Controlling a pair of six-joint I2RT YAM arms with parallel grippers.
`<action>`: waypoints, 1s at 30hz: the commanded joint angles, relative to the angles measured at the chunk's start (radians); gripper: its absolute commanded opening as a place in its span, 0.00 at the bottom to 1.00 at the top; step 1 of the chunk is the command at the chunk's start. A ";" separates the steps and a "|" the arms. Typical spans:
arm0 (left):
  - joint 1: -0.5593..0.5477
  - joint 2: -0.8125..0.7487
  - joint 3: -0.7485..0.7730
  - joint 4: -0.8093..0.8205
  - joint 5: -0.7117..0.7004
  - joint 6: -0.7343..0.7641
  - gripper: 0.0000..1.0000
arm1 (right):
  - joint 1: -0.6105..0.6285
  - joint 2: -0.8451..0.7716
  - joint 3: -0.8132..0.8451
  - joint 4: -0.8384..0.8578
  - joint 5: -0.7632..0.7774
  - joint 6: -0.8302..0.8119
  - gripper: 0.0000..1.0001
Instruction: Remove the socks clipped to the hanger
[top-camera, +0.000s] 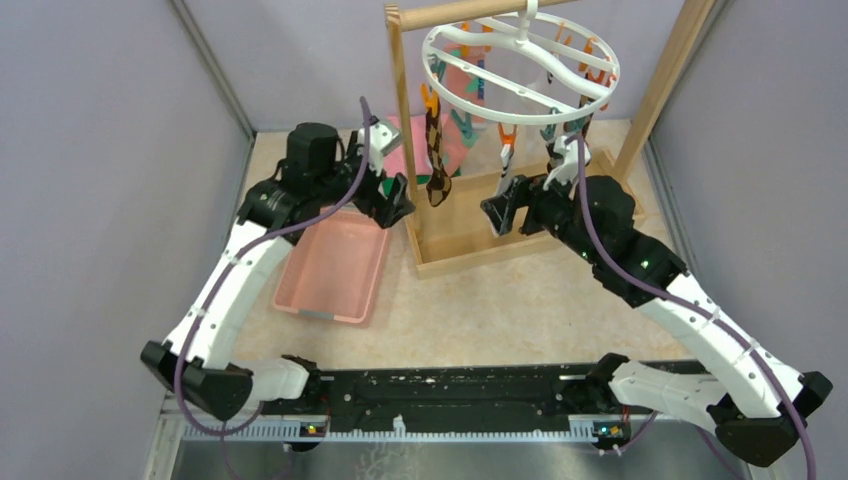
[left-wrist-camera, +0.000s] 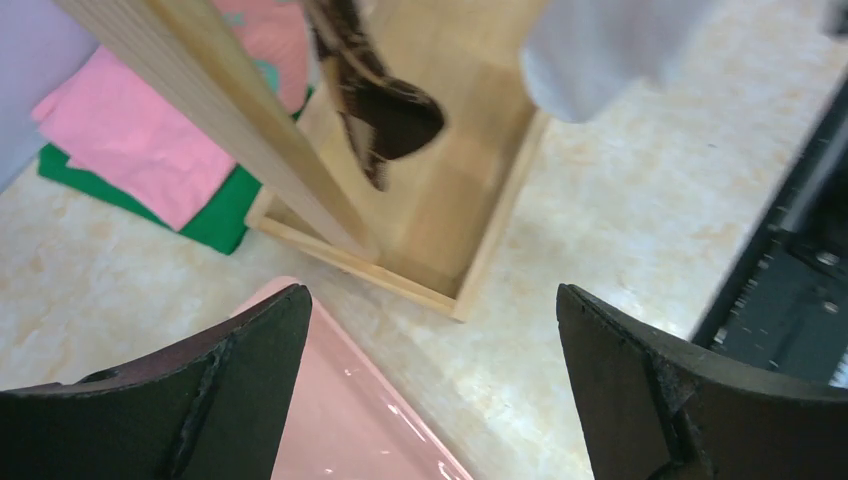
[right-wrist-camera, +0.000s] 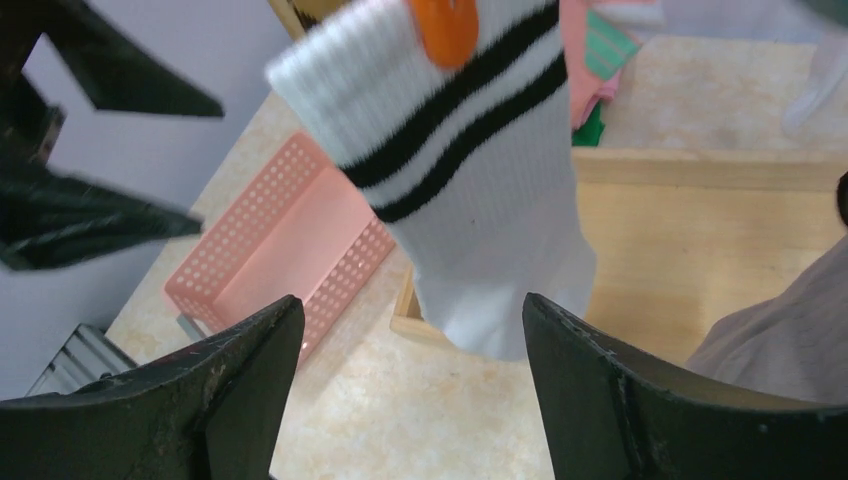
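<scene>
The white ring hanger hangs from the wooden rack's top bar. A brown argyle sock dangles from a clip on its left side. A white sock with two dark cuff stripes hangs from an orange clip. A grey sock shows at the right edge. My right gripper is open at the striped sock's toe, not yet gripping it. My left gripper is open and empty, by the rack's left post, over the basket's corner.
A pink perforated basket lies left of the wooden rack's base tray. The rack's left post stands between my left gripper and the socks. Folded pink cloth and green cloth lie behind it.
</scene>
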 joint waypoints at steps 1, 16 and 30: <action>-0.003 -0.118 -0.019 -0.104 0.192 0.032 0.99 | -0.009 0.035 0.112 0.028 0.076 -0.060 0.79; -0.003 -0.180 -0.127 0.133 0.370 -0.090 0.99 | -0.008 0.184 0.174 0.151 0.090 -0.098 0.37; -0.013 -0.109 -0.108 0.255 0.532 -0.180 0.99 | -0.015 0.166 0.191 0.201 -0.296 0.032 0.08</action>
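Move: The white black-striped sock hangs under its orange clip about 6 cm ahead of the right hand and 3 cm to its left, its middle a touch lower; from the left hand it is roughly 22 cm to the right, level forward. The brown checkered sock hangs some 7 cm ahead and 8 cm right of the left hand. A grey sock hangs about 6 cm ahead and 8 cm right of the right hand. The white sock's upper part, below the orange clip, gets pinched by the right hand, which reaches about 5 cm forward in a shallow up-and-down arc, shuts, then draws up, left and back a few centimetres, turning slightly counter-clockwise. The left hand, wide open, backs some 8 cm from the frame's post, then edges right and up, turning about 20 degrees clockwise to face the sock. ##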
